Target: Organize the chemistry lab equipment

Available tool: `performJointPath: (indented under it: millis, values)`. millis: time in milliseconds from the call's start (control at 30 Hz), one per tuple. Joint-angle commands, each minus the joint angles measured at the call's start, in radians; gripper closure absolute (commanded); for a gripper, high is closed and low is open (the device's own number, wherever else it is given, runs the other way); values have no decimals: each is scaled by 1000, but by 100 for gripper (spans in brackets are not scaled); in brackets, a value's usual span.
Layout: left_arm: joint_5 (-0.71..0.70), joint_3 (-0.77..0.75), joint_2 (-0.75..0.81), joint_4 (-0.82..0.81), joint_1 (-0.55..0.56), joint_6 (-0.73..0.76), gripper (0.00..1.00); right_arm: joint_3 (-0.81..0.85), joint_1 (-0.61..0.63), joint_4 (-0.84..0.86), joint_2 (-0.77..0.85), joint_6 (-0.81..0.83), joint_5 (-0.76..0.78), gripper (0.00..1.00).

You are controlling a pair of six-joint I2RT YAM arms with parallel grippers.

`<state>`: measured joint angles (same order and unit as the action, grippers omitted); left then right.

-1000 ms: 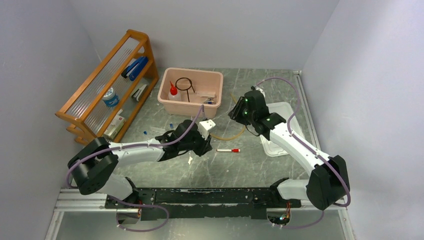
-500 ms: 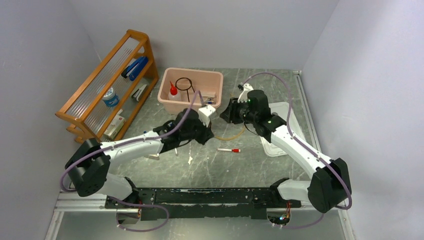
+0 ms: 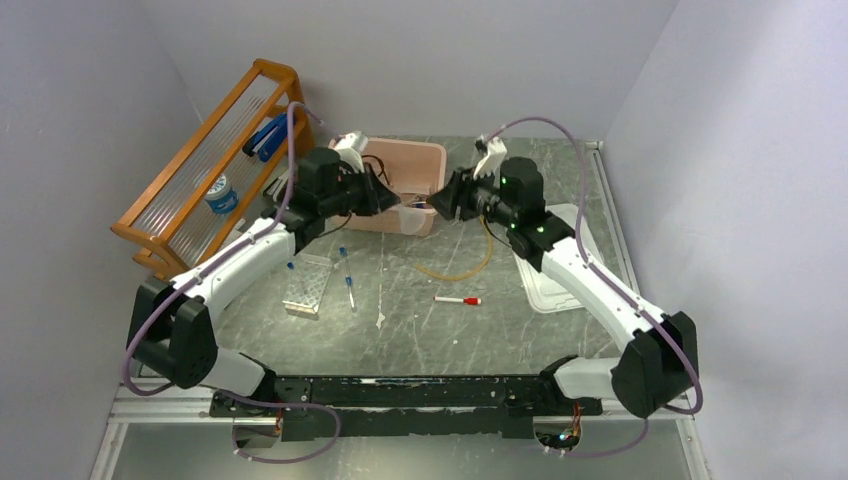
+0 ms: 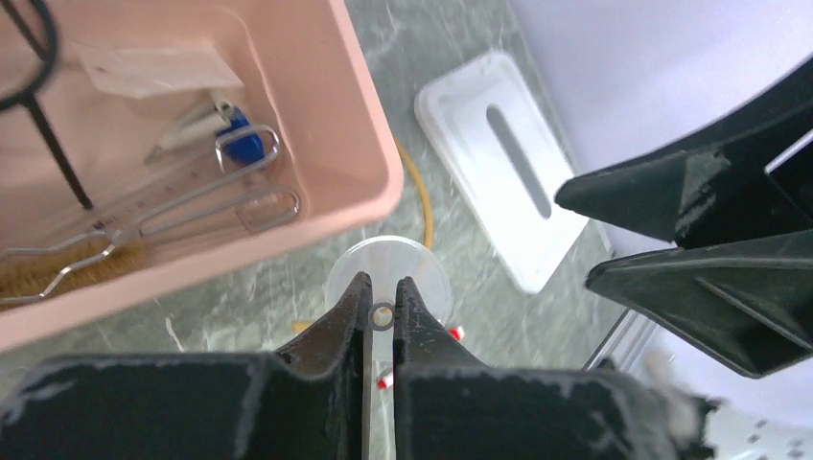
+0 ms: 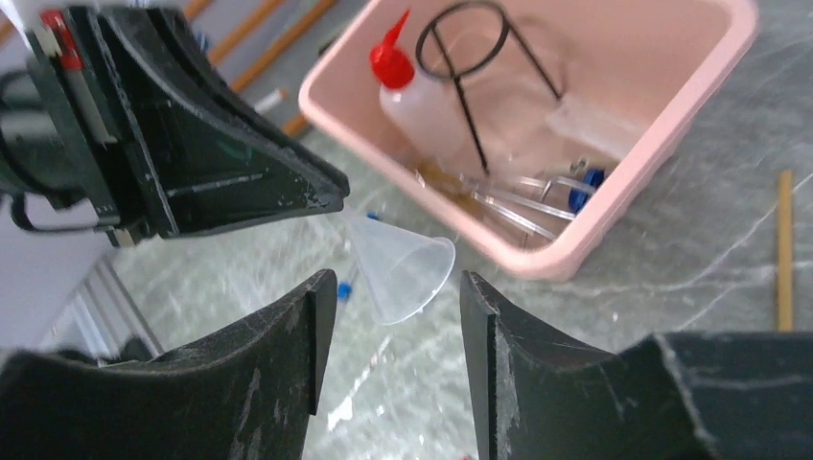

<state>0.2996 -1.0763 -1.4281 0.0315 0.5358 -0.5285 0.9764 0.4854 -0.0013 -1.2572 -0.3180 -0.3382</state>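
My left gripper [image 4: 382, 314] is shut on the thin stem of a clear plastic funnel [image 4: 388, 273]. It holds the funnel in the air just in front of the pink bin [image 3: 400, 142]. In the right wrist view the funnel [image 5: 403, 264] points its wide mouth at my right gripper [image 5: 393, 297], which stands open and holds nothing. The funnel's rim is just beyond its fingertips. In the top view the left gripper [image 3: 395, 203] and the right gripper [image 3: 445, 195] face each other closely. Inside the bin lie a red-capped squeeze bottle [image 5: 412, 96], a black wire ring [image 5: 470, 38] and clear tubes.
On the table lie amber tubing [image 3: 460, 272], a red-capped pen [image 3: 457, 300], a clear tube rack [image 3: 308, 285] and blue-capped tubes [image 3: 346, 275]. A white tray [image 3: 560, 290] sits at the right, partly under the right arm. A wooden slatted rack [image 3: 210, 170] stands at the left.
The left arm has swung from the table's middle up to the bin's front, its gripper shut on the funnel. The right gripper has moved left toward it and opened wider.
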Motion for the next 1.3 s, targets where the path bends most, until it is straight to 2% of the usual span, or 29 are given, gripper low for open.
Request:
performJointPath:
  millis: [0, 133, 267, 433, 533, 633, 733, 800, 867, 933, 1067, 1133, 1267]
  values:
    - [107, -90, -50, -24, -82, -182, 95, 159, -5, -101, -86, -170, 127, 46]
    - [142, -119, -94, -99, -135, -291, 95, 229, -9, -116, -158, -363, 122, 45]
    - [192, -112, -123, -196, -184, -402, 95, 244, -11, -31, -222, -507, 55, 45]
    - [238, -121, -160, -264, -221, -471, 95, 300, -17, -21, -316, -601, 20, 45]
    - [253, -121, -180, -291, -226, -490, 95, 306, -17, 59, -359, -666, -63, 47]
    - [263, -127, -192, -297, -227, -495, 95, 294, -17, 166, -391, -735, -113, 54]
    - [254, -139, -193, -278, -231, -478, 94, 275, -20, 257, -406, -770, -114, 69]
    - [250, -142, -192, -272, -236, -470, 88, 268, -19, 292, -407, -770, -111, 79]
    - [244, -150, -190, -257, -241, -451, 73, 258, -24, 314, -402, -769, -102, 88]
    - [224, -171, -186, -202, -247, -409, 56, 253, -29, 320, -396, -759, -95, 93]
    - [132, -222, -157, -14, -256, -283, 30, 282, -48, 247, -407, -697, -88, 98]
    - [68, -243, -136, 67, -260, -208, 24, 300, -51, 195, -413, -628, -78, 100]
    - [-37, -274, -92, 182, -260, -78, 20, 368, -50, 18, -449, -477, -20, 100]
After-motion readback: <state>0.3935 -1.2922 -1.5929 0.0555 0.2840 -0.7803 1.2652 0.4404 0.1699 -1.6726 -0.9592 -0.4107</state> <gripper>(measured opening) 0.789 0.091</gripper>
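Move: The left hand already holds the clear funnel by its stem, its cone about 4 cm to the right, 2 cm back and 3 cm lower. The pink bin's middle is some 9 cm ahead of that hand, 3 cm left and 9 cm down, with the red-capped bottle in it roughly 6 cm ahead and 10 cm left. For the open right hand the funnel is about 6 cm left, 1 cm back and 5 cm down, the bin's middle 9 cm ahead and 12 cm left. Forward and to the left, both hands travel together about 10 cm over the bin, each rolling around its finger line, the right by some 35 degrees. The right, dipping on the way, closes on the funnel's cone at the rim and pinches it; then the left fingers open wide, let go of the stem and edge off to the left. ##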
